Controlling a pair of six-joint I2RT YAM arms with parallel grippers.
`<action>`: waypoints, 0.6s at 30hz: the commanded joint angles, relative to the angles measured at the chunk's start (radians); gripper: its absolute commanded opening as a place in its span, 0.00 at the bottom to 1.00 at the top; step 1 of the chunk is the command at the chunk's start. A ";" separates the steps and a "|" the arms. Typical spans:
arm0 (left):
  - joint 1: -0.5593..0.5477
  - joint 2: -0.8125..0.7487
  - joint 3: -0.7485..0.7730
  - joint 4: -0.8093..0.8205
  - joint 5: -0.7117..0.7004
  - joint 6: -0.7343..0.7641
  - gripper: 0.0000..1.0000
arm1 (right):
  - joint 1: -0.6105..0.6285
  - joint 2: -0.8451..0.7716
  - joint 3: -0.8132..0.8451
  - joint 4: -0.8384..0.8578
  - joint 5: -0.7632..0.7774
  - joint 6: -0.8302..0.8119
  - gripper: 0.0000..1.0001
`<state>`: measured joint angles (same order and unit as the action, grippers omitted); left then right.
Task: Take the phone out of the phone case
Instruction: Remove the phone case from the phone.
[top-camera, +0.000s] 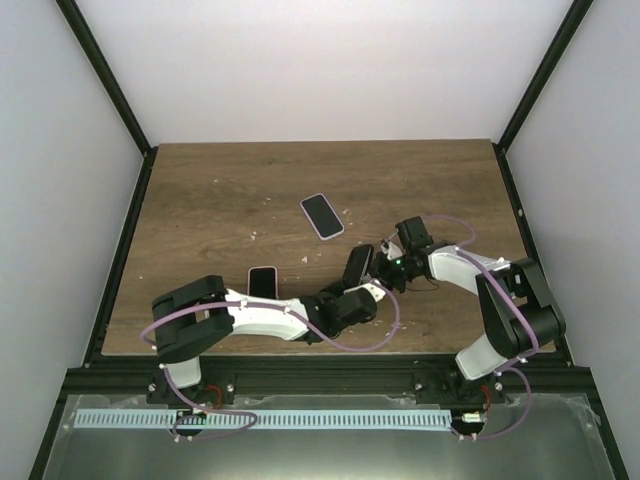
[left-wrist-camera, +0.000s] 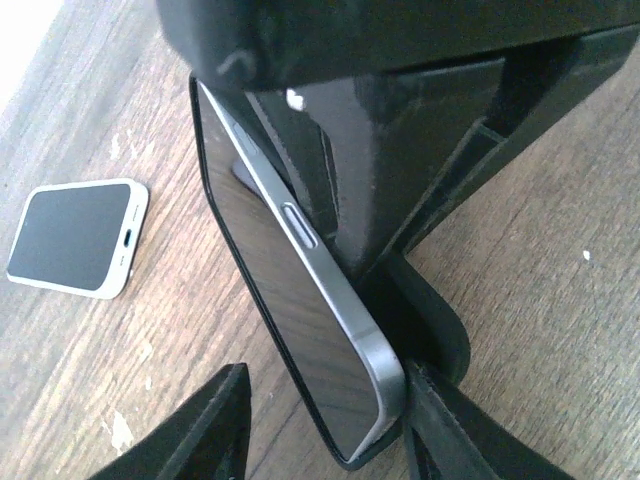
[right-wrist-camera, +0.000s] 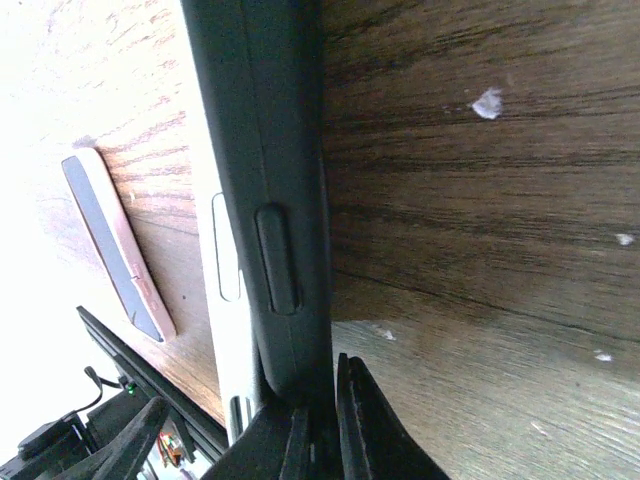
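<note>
A dark-screened phone (left-wrist-camera: 290, 300) with a silver edge stands on its side above the table, half out of its black phone case (right-wrist-camera: 265, 150). In the top view it shows as a dark slab (top-camera: 358, 265) between both arms. My left gripper (left-wrist-camera: 325, 400) straddles the phone's lower end. Its right finger (left-wrist-camera: 445, 430) touches the phone's corner, and its left finger (left-wrist-camera: 200, 430) stands apart from the screen. My right gripper (right-wrist-camera: 335, 400) is shut on the case's edge. The phone's silver side (right-wrist-camera: 222, 300) shows beside the peeled case.
Two other phones lie flat on the wooden table: one in a pale case (top-camera: 322, 215) behind the grippers, one in a pink case (top-camera: 262, 281) beside the left arm. Small white crumbs dot the wood. Black frame rails border the table.
</note>
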<state>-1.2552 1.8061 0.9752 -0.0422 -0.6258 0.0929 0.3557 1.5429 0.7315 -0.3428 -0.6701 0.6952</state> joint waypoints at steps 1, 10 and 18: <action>0.016 -0.006 -0.044 0.099 -0.093 0.053 0.37 | 0.012 -0.039 0.012 -0.042 -0.151 0.012 0.01; 0.017 -0.035 -0.084 0.124 -0.113 0.028 0.09 | 0.013 -0.053 0.018 -0.050 -0.130 0.006 0.01; 0.020 -0.102 -0.120 0.136 -0.154 -0.038 0.00 | 0.012 -0.078 0.063 -0.111 0.051 -0.067 0.01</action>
<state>-1.2602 1.7599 0.8848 0.0982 -0.6971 0.0971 0.3592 1.5040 0.7441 -0.3443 -0.7006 0.7139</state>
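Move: The black phone stands on its long edge, screen side to the left, its near end already between the left hand's open fingers. Its middle is about 5 cm ahead of that hand and 2 cm right, roughly level; the phone case backs it about 1 cm farther right. The lilac phone lies some 16 cm ahead, 7 cm left and 6 cm below. From the right hand, shut on the case, the black phone's middle is about 3 cm left, 2 cm ahead and slightly below. Close the left gripper from about half open onto the bared near end of the black phone, leaving the case outside the pinch. Hold nearly still while the fingers come in, then raise the left hand about 1.5 cm, easing 1 cm left. Keep the right gripper shut on the case and lift it by about 2 cm as well. ##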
